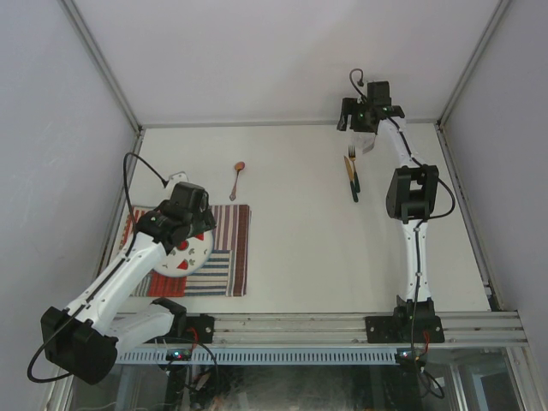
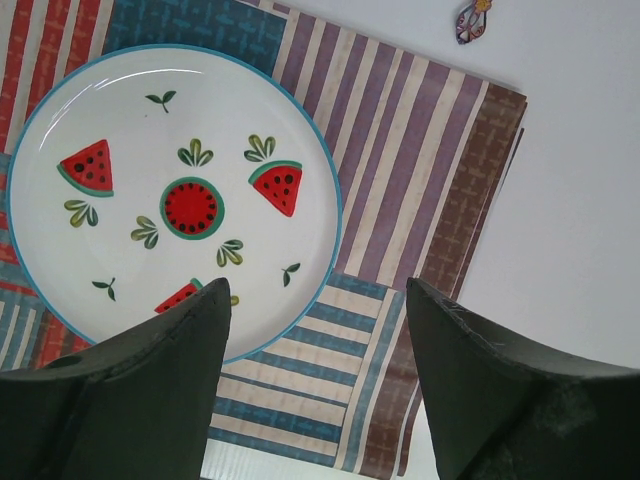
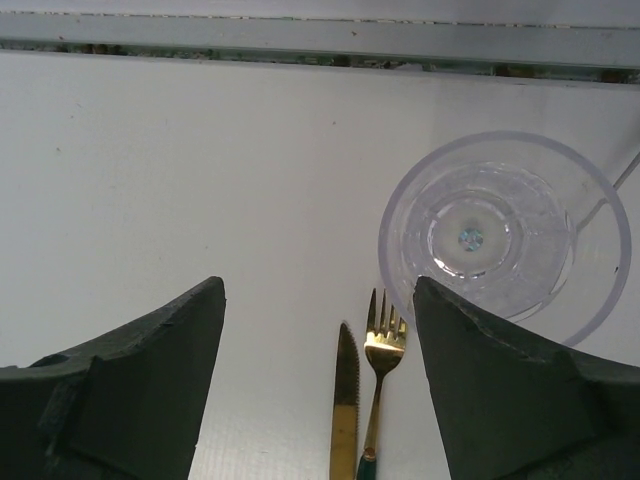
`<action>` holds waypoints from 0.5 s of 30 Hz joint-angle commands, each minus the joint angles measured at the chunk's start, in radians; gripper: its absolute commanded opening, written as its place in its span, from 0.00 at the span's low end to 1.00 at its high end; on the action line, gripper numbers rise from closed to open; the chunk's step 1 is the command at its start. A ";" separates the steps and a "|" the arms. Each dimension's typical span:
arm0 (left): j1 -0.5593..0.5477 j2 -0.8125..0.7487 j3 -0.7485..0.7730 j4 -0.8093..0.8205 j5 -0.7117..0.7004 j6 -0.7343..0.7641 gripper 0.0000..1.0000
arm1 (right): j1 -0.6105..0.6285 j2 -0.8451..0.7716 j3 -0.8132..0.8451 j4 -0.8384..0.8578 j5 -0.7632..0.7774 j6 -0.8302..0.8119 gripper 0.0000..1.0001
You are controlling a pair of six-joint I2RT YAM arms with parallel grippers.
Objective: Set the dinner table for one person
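Observation:
On the dinner table [image 1: 300,248] a white plate [image 2: 170,190] with watermelon pictures lies on a striped placemat [image 2: 420,180]. My left gripper [image 2: 318,290] hovers open over the plate's rim and the mat, holding nothing. A small spoon [image 1: 238,180] lies beyond the mat. At the far right a gold knife [image 3: 344,400] and a gold fork [image 3: 382,350] with dark green handles lie side by side. A clear glass [image 3: 500,235] stands just past them. My right gripper [image 3: 320,285] hangs open above the knife and fork tips, with the glass by its right finger.
An aluminium rail [image 3: 320,45] runs along the table's far edge, close behind the glass. Side rails [image 1: 467,214] and grey walls close the table in. The left arm [image 1: 120,274] reaches over the placemat's near left part.

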 commanded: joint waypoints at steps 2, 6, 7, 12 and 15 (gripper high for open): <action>-0.001 -0.020 -0.021 0.012 0.002 -0.019 0.75 | -0.005 -0.009 -0.016 0.007 -0.014 -0.018 0.75; -0.001 -0.021 -0.028 0.008 0.004 -0.019 0.75 | -0.005 -0.006 -0.026 -0.001 -0.011 -0.022 0.65; -0.001 -0.021 -0.030 0.009 0.004 -0.038 0.74 | -0.004 -0.007 -0.027 -0.002 -0.010 -0.023 0.59; -0.001 -0.018 -0.037 0.015 0.007 -0.046 0.74 | -0.003 -0.005 -0.031 -0.007 -0.002 -0.027 0.36; -0.001 -0.014 -0.037 0.022 0.009 -0.046 0.74 | -0.005 -0.003 -0.031 -0.011 0.003 -0.027 0.24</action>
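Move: The clear glass stands just right of my right hand: its middle is about 6 cm to the right, 2 cm ahead and some 5 cm below, so its left rim comes between my open fingers. The fork lies about 8 cm back and 2 cm to the right, the knife about 12 cm back and roughly level sideways, both on the table 10 cm down. From my left hand the glass is some 35 cm ahead and 63 cm to the right, about 9 cm lower. I close my right fingers over the glass's left wall, right finger inside the rim and left finger outside, from wide open to about a third, while the hand sinks about 2 cm and eases back 1 cm. The inner finger bears on the wall from within and draws it in towards the left finger; the fingers aren't fully shut yet. ##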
